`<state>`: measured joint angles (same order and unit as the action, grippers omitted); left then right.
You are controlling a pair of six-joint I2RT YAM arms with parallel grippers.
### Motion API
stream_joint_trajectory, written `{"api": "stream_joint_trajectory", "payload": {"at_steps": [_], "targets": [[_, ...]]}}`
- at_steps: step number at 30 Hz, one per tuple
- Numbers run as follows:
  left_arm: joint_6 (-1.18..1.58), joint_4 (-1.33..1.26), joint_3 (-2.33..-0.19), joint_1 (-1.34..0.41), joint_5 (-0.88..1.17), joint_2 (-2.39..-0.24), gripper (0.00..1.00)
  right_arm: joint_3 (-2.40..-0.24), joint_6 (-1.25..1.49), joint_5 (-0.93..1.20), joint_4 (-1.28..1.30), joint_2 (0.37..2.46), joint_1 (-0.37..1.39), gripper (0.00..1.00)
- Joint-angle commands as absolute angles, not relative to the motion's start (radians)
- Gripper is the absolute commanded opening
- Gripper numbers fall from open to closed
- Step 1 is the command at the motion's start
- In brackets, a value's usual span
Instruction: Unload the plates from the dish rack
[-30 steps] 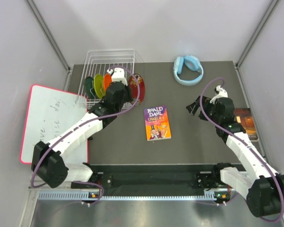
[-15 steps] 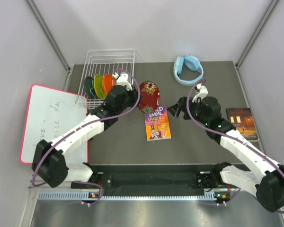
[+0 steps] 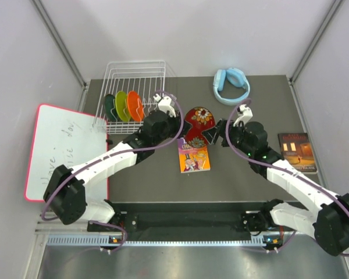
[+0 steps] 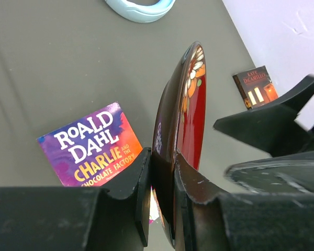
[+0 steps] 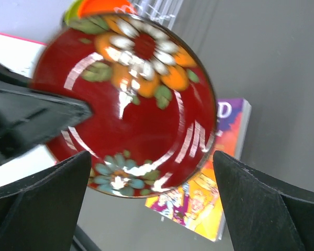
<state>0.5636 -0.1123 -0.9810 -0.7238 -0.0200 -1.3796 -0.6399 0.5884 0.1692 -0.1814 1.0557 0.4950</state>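
Observation:
The glossy red plate (image 3: 198, 123) with its flower pattern hangs on edge above the table's middle, over the top of a paperback. My left gripper (image 3: 184, 135) is shut on its rim (image 4: 162, 172), one finger on each face. My right gripper (image 3: 213, 132) is open and faces the plate's patterned side (image 5: 131, 99); its fingers (image 5: 251, 209) stand wide either side of the lower rim. The white wire dish rack (image 3: 136, 72) sits at the back left. The dark green plate (image 3: 109, 106), lime green plate (image 3: 121, 104) and orange plate (image 3: 134, 104) stand upright in it.
A Roald Dahl paperback (image 3: 193, 156) lies under the held plate. Blue headphones (image 3: 231, 85) lie at the back right. A dark book (image 3: 296, 152) lies near the right edge. A whiteboard (image 3: 64, 148) leans off the table's left side.
My left arm lifted the red plate out of the rack and carried it right, over the paperback. My right arm swung left from the dark book to meet it, staying open.

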Motion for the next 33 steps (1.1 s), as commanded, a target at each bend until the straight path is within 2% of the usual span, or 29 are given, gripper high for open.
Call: {"api": "stream_joint_trajectory", "payload": {"at_steps": [1,5,9,17,20,21,23,24,26,27,30,32,33], "targets": [[0.583,-0.238,-1.015,-0.724,-0.021,-1.336,0.00,-0.598,0.591,0.085,-0.235,1.040,0.497,1.00],[0.581,-0.245,-0.994,-0.724,-0.035,-1.305,0.00,-0.543,0.612,0.081,-0.285,1.003,0.445,1.00],[0.589,-0.305,-0.970,-0.723,-0.005,-1.310,0.00,-0.496,0.629,0.185,-0.362,1.015,0.376,1.00],[0.676,-0.460,-0.920,-0.723,0.178,-1.370,0.00,-0.482,0.664,0.351,-0.629,1.158,0.362,0.99],[0.704,-0.520,-0.891,-0.723,0.202,-1.376,0.00,-0.497,0.699,0.417,-0.716,1.230,0.360,0.94],[0.713,-0.538,-0.885,-0.721,0.209,-1.377,0.00,-0.500,0.719,0.451,-0.736,1.253,0.360,0.81],[0.721,-0.548,-0.882,-0.719,0.210,-1.382,0.00,-0.476,0.750,0.480,-0.847,1.299,0.359,0.67],[0.724,-0.548,-0.881,-0.715,0.212,-1.385,0.00,-0.462,0.780,0.491,-0.897,1.308,0.356,0.46],[0.727,-0.548,-0.871,-0.709,0.209,-1.391,0.00,-0.416,0.817,0.521,-1.015,1.324,0.339,0.18],[0.726,-0.548,-0.868,-0.706,0.204,-1.393,0.00,-0.401,0.846,0.526,-1.041,1.324,0.328,0.00],[0.716,-0.525,-0.862,-0.698,0.187,-1.404,0.02,-0.353,0.870,0.551,-1.062,1.295,0.278,0.00],[0.681,-0.499,-0.874,-0.695,0.167,-1.414,0.24,-0.310,0.874,0.528,-1.033,1.231,0.229,0.00],[0.666,-0.465,-0.880,-0.696,0.158,-1.417,0.38,-0.302,0.865,0.519,-0.961,1.201,0.207,0.00]]}}
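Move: My left hand already holds the red plate by its left edge; the plate's middle is about 6 cm to that hand's right, 1 cm ahead and about level. The dish rack is some 20 cm ahead of that hand and 24 cm left, 12 cm lower. From my open right hand, the plate's middle is about 6 cm left, 2 cm ahead and 1 cm up. The Charlie book is 6 cm left, 1 cm back and 17 cm below, the headphones 27 cm ahead, 11 cm right, equally low. I dip my right hand about 4 cm down and 4 cm right, clear of the plate's rim, then bring it back left and slightly forward, rolling its left side up some 20 degrees, and pinch the plate's right edge. I then ease slightly right and up, while my left hand keeps its grip, drifting about 1.5 cm right and rolling its left side down a little. ##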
